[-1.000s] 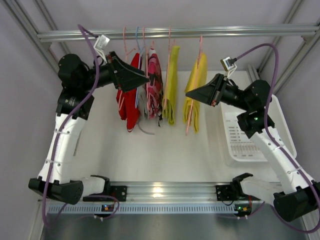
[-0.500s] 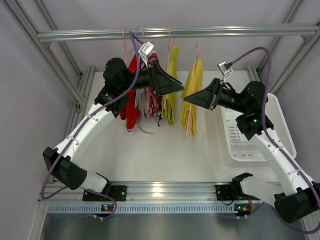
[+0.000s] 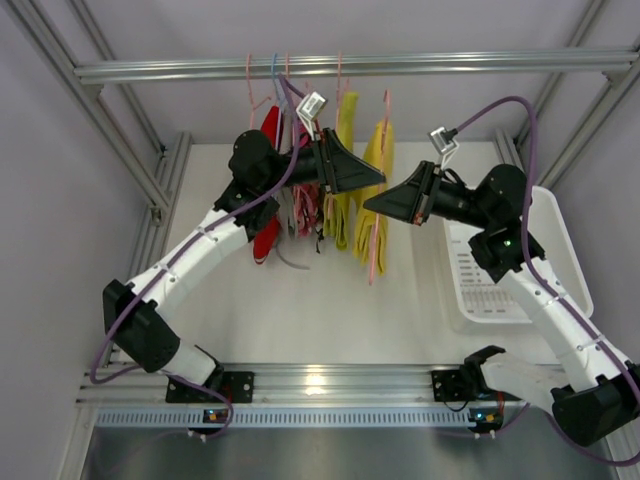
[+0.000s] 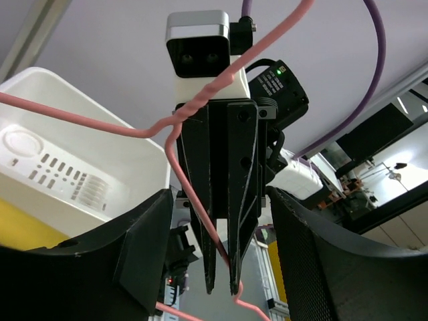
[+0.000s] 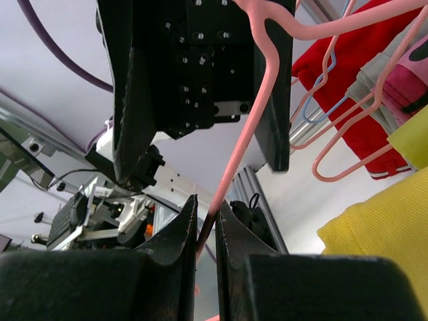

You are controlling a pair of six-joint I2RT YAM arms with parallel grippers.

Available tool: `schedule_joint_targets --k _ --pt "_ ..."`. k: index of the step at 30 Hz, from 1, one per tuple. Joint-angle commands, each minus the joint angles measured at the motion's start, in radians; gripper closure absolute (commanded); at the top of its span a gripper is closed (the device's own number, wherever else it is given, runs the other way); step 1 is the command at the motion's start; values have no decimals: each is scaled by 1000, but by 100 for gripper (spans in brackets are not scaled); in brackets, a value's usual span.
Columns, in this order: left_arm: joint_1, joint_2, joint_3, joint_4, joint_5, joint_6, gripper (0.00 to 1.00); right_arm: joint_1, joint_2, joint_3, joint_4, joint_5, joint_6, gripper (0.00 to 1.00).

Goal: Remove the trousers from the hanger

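Observation:
The bright yellow trousers (image 3: pixel 378 152) hang folded on a pink wire hanger (image 3: pixel 372 262) held off the top rail (image 3: pixel 450 65). The duller yellow-green trousers (image 3: pixel 341 222) hang just to their left. My right gripper (image 3: pixel 367 206) is shut on the pink hanger's wire (image 5: pixel 249 127), pinching it between its fingertips (image 5: pixel 207 224). My left gripper (image 3: pixel 378 180) faces it from the left, open. In the left wrist view its jaws (image 4: pixel 221 267) stand on either side of the right gripper's fingers and the wire. Yellow cloth (image 5: pixel 381 227) shows low on the right in the right wrist view.
A red garment (image 3: pixel 262 240) and a pink patterned garment (image 3: pixel 305 215) hang on hangers further left on the top rail. A white slotted basket (image 3: pixel 500 270) sits on the table at the right, under the right arm. Frame posts stand at both sides.
My left arm has swung right from the red garment to the bright yellow trousers' hanger, and its jaws have narrowed. The right gripper, still holding the hanger, has edged left.

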Motion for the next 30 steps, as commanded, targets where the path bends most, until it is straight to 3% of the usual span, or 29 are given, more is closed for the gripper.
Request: schedule_joint_targets --k 1,16,20,21,22,23,25,28,29,30 --pt "-24 6 -18 113 -8 -40 35 22 -36 62 177 15 -91 100" --pt "-39 50 -12 193 -45 -158 50 40 -22 61 167 29 -112 100" --pt "-39 46 -15 202 -38 -172 62 40 -19 58 166 32 -112 100" --pt "-39 44 -20 205 -39 -178 67 40 -17 55 164 35 -112 100" --pt "-39 40 -23 210 -39 -183 83 39 -17 47 163 36 -115 100" --pt "-39 37 -24 215 -39 -186 91 40 -19 44 161 38 -117 100" --pt "-38 29 -20 216 -36 -187 100 40 -19 38 157 41 -126 100" --pt "-35 23 2 218 -18 -186 100 40 -36 30 112 58 -159 75" --pt "-35 21 11 216 -13 -183 100 39 -42 30 100 64 -172 55" --pt "-33 20 22 206 -4 -172 100 39 -51 30 51 85 -190 47"
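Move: The left hand, half open, already straddles the pink hanger: the wire just under its twisted neck lies about 2 cm to the right and 1 cm down, level in depth. From the right hand, shut on that wire lower along, the same spot is some 2 cm ahead and 3 cm up, with no sideways offset. From the left hand, the held yellow trousers hang roughly 12 cm straight below; the railed yellow trousers are about 4 cm ahead, 6 cm left and 12 cm down. Rightward by about 2 cm and a little down, the left hand eases onto the hanger wire just below the twist, rolling some 10 degrees with its forward side dipping, and closes to pinch the wire. The right hand stays nearly in place, keeping its grip until the left has shut, then opens about halfway and lets go of the wire. ##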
